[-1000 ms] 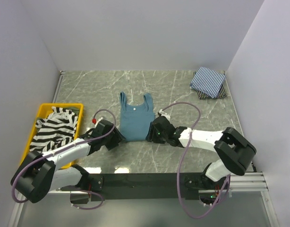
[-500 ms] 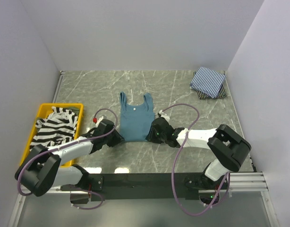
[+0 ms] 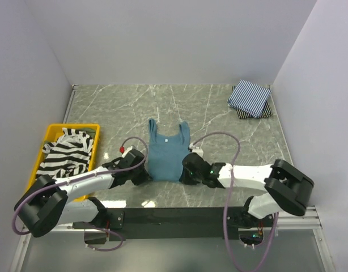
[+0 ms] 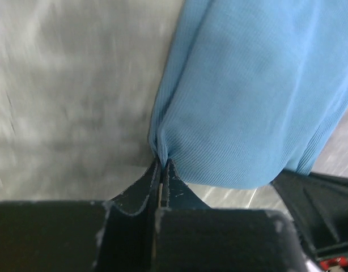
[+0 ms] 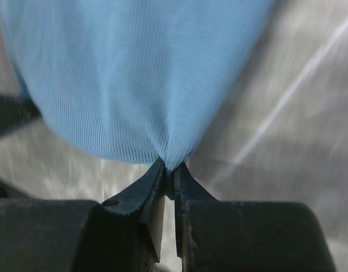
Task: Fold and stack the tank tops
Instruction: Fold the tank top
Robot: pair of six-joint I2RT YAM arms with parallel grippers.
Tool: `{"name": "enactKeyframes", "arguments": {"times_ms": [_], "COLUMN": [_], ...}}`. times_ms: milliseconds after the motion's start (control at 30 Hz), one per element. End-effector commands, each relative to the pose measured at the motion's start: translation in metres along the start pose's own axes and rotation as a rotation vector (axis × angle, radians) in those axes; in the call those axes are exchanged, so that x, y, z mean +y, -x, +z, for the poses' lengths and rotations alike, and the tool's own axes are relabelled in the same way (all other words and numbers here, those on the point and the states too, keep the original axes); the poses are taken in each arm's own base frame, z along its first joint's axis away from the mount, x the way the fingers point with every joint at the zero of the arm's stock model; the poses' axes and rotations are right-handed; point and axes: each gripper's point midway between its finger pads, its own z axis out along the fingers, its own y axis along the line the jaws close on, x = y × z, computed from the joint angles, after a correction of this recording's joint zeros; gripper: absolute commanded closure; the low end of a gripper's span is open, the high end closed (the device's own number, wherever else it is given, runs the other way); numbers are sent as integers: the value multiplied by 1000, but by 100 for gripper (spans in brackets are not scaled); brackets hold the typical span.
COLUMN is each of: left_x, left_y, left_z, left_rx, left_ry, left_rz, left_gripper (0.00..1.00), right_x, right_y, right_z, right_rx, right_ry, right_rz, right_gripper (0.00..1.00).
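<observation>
A teal-blue tank top (image 3: 165,153) lies flat in the middle of the table, straps pointing away from me. My left gripper (image 3: 144,177) is shut on its near left hem corner, where the cloth (image 4: 253,96) bunches between the fingertips (image 4: 162,165). On the near right hem corner my right gripper (image 3: 185,174) is shut too, with the fabric (image 5: 134,73) puckered into its tips (image 5: 169,170). A black-and-white striped top (image 3: 63,156) lies crumpled in the bin. A folded navy-white pinstriped top (image 3: 249,96) sits at the far right on a darker folded piece (image 3: 267,112).
The yellow bin (image 3: 72,126) stands at the left edge of the marble table. White walls close in the back and both sides. Both arms lie low along the near edge, with their cables looping above them.
Both grippers have closed on the teal top's near hem corners. The top has slid a little toward the near edge and to the right.
</observation>
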Motion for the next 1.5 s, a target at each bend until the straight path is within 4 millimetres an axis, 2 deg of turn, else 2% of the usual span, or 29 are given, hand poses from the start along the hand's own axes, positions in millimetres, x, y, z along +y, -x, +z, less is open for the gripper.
{"name": "enactKeyframes", "arguments": {"times_ms": [0, 67, 100, 200, 300, 333, 467, 500, 567, 600, 633, 667, 700, 767, 800, 867, 900, 933, 967, 1000, 1100, 1200, 1367, 1467], "left_x": [16, 19, 23, 29, 34, 35, 34, 35, 35, 36, 34, 34, 34, 31, 31, 29, 29, 28, 28, 28, 25, 25, 24, 24], "left_y": [-29, -37, -43, -52, -54, -53, -54, -54, -54, -53, -52, -52, -51, -50, -50, -49, -49, -48, -47, -47, -46, -45, -46, -47], "left_z": [-12, -17, -19, -26, -29, -29, -27, -27, -27, -27, -28, -28, -28, -28, -28, -29, -29, -29, -29, -30, -31, -33, -34, -34], "left_rx": [86, 104, 123, 142, 147, 145, 151, 150, 148, 146, 142, 138, 136, 134, 133, 131, 131, 125, 125, 121, 119, 118, 121, 122], "left_ry": [71, 79, 92, 102, 107, 116, 116, 116, 109, 109, 101, 102, 102, 93, 92, 88, 89, 87, 89, 84, 74, 66, 57, 50], "left_rz": [-16, -27, -20, -10, 9, 13, 36, 33, 32, 35, 35, 37, 40, 44, 45, 50, 54, 56, 61, 64, 72, 78, 83, 83], "left_gripper": [99, 99, 99, 99, 99, 99, 99, 99, 99, 99, 99, 99, 99, 99, 99, 99, 99, 99, 99, 99, 99, 99, 99, 99], "right_x": [-9, -5, -8, -13, -15, -12, 12, 29, 38, 50, 54, 51, 64, 72, 78, 85, 95, 100, 104, 102, 97, 93, 93, 91], "right_y": [-41, -53, -66, -83, -83, -79, -49, -33, -2, 19, 30, 54, 74, 102, 126, 149, 168, 176, 184, 199, 215, 226, 232, 227], "right_z": [-20, -28, -32, -38, -44, -48, -76, -92, -102, -108, -106, -101, -94, -79, -61, -40, -21, -11, -2, 16, 46, 61, 72, 81], "right_rx": [73, 86, 107, 136, 134, 124, 52, 14, -76, -122, -136, -166, -196, -227, -235, -238, -234, -235, -239, -241, -210, -206, -198, -176], "right_ry": [-19, 4, 3, 5, -1, 5, 63, 106, 105, 117, 118, 97, 111, 96, 48, -6, -33, -41, -55, -110, -188, -202, -218, -224], "right_rz": [-13, 12, 16, 13, 13, 1, -36, -51, -59, -89, -93, -65, -92, -100, -122, -146, -163, -172, -181, -184, -188, -172, -179, -180], "right_gripper": [87, 87, 87, 85, 75, 66, 52, 48, 45, 43, 43, 44, 45, 45, 46, 49, 51, 51, 51, 50, 50, 49, 47, 47]}}
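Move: Both hands pinch the tank top's hem corners just above the table. The left shoulder strap, where the right hand heads next, lies about 23 cm ahead and 13 cm left of that hand; the right strap is roughly 21 cm ahead, about in line with it, and the tank top's middle 10 cm ahead and 6 cm left. For the left hand, the table's near edge is some 12 cm straight back, the tank top's middle about 10 cm ahead and 9 cm right. Both hands first draw the hem back towards the near table edge, the left by about 6 cm, after which it keeps its pinch on the left corner and all but holds still. The right hand goes back some 9 cm, opens and lets go of its corner, then rises and swings about 30 cm forward and 10 cm left over the tank top, sinking again with a slight roll and fingers half open towards the tip of the left shoulder strap, still raised above the table. ##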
